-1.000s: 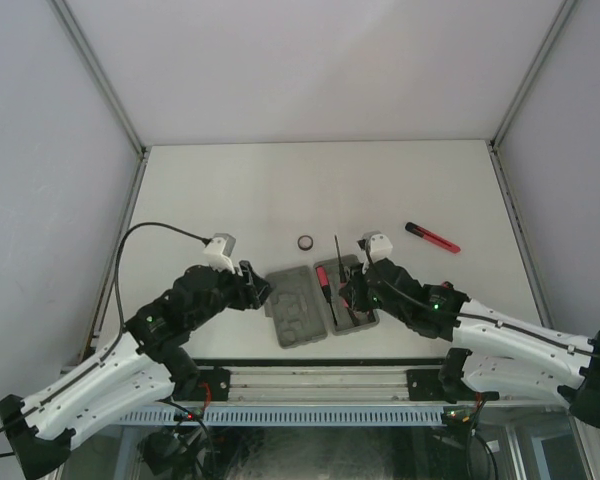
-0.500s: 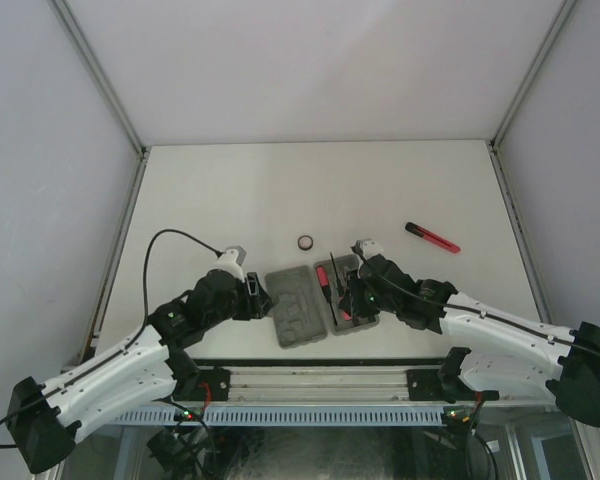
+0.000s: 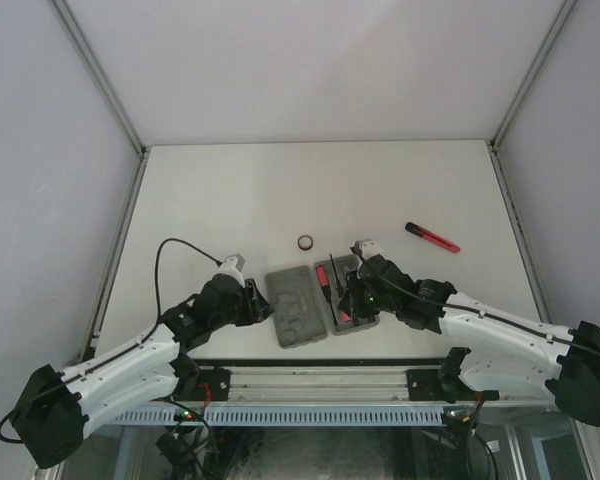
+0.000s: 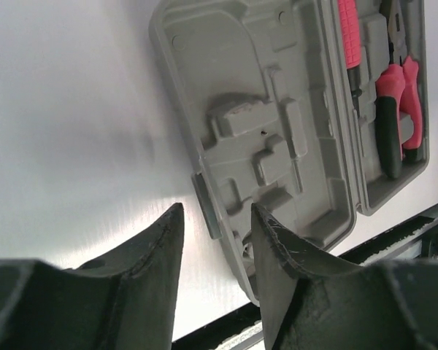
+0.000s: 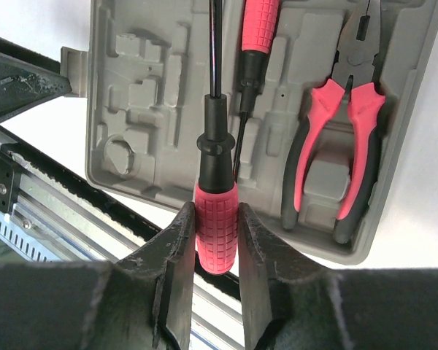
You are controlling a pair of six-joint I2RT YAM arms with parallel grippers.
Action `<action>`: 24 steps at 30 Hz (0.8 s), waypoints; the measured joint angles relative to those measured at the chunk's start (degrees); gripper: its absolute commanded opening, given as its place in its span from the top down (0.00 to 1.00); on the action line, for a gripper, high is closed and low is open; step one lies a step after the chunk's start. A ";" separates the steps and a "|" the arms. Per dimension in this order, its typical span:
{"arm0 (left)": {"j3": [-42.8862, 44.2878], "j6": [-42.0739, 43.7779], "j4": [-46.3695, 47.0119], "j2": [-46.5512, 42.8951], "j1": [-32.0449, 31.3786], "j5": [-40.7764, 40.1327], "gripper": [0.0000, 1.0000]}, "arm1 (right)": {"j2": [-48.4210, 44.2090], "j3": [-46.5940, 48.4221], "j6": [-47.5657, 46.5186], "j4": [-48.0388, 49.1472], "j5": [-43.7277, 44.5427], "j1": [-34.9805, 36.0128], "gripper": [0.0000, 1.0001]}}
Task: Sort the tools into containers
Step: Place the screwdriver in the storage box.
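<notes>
The grey case [image 3: 292,305] lies open in two halves near the table's front edge. My left gripper [image 3: 254,300] is at the case's left rim. Its jaws stand apart on either side of the rim and latch tab [image 4: 204,208], the right one over the empty left half [image 4: 263,109]. My right gripper [image 3: 352,290] is shut on a red-handled screwdriver [image 5: 217,219] above the right half, shaft pointing away. Red-handled pliers [image 5: 343,146] and a second screwdriver [image 5: 257,29] lie in recesses there. A black ring [image 3: 305,242] lies behind the case and a slim red-black tool [image 3: 432,237] to its right.
A metal rail [image 3: 320,378] runs just in front of the case along the table's near edge. The left arm's black cable [image 3: 180,245] loops over the table at the left. Walls close the table at the back and on both sides.
My left gripper has come down to the case's left rim, and its jaws have narrowed. My right gripper came down slightly over the case with the screwdriver, then held.
</notes>
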 measured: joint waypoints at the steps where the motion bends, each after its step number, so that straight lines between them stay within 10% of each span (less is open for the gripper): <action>1: -0.02 -0.15 0.59 0.46 0.26 0.22 0.58 | 0.02 0.00 0.00 0.00 0.00 0.11 0.97; 24: -0.76 -0.22 7.39 6.25 3.63 3.52 0.89 | 1.03 0.00 -0.26 0.00 0.00 0.20 0.97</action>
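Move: The latch tab on the storage box's outer left edge lies about 2 cm ahead of the open left fingers, 1 cm right and 1 cm below; the lid half's middle is roughly 6 cm right of that tab. The right hand already holds the red screwdriver, with the tool half's middle some 3 cm ahead and 5 cm below. From that hand the pliers lie about 4 cm ahead and 3 right, the stowed screwdriver 3 ahead and 4 left. Ease the left gripper about 1.5 cm forward onto the storage box's latch tab, then let it sink just under 1 cm while the fingers close from half open until they pinch the tab between their tips. Keep the right hand where it is, still gripping the red screwdriver above the tool half. ##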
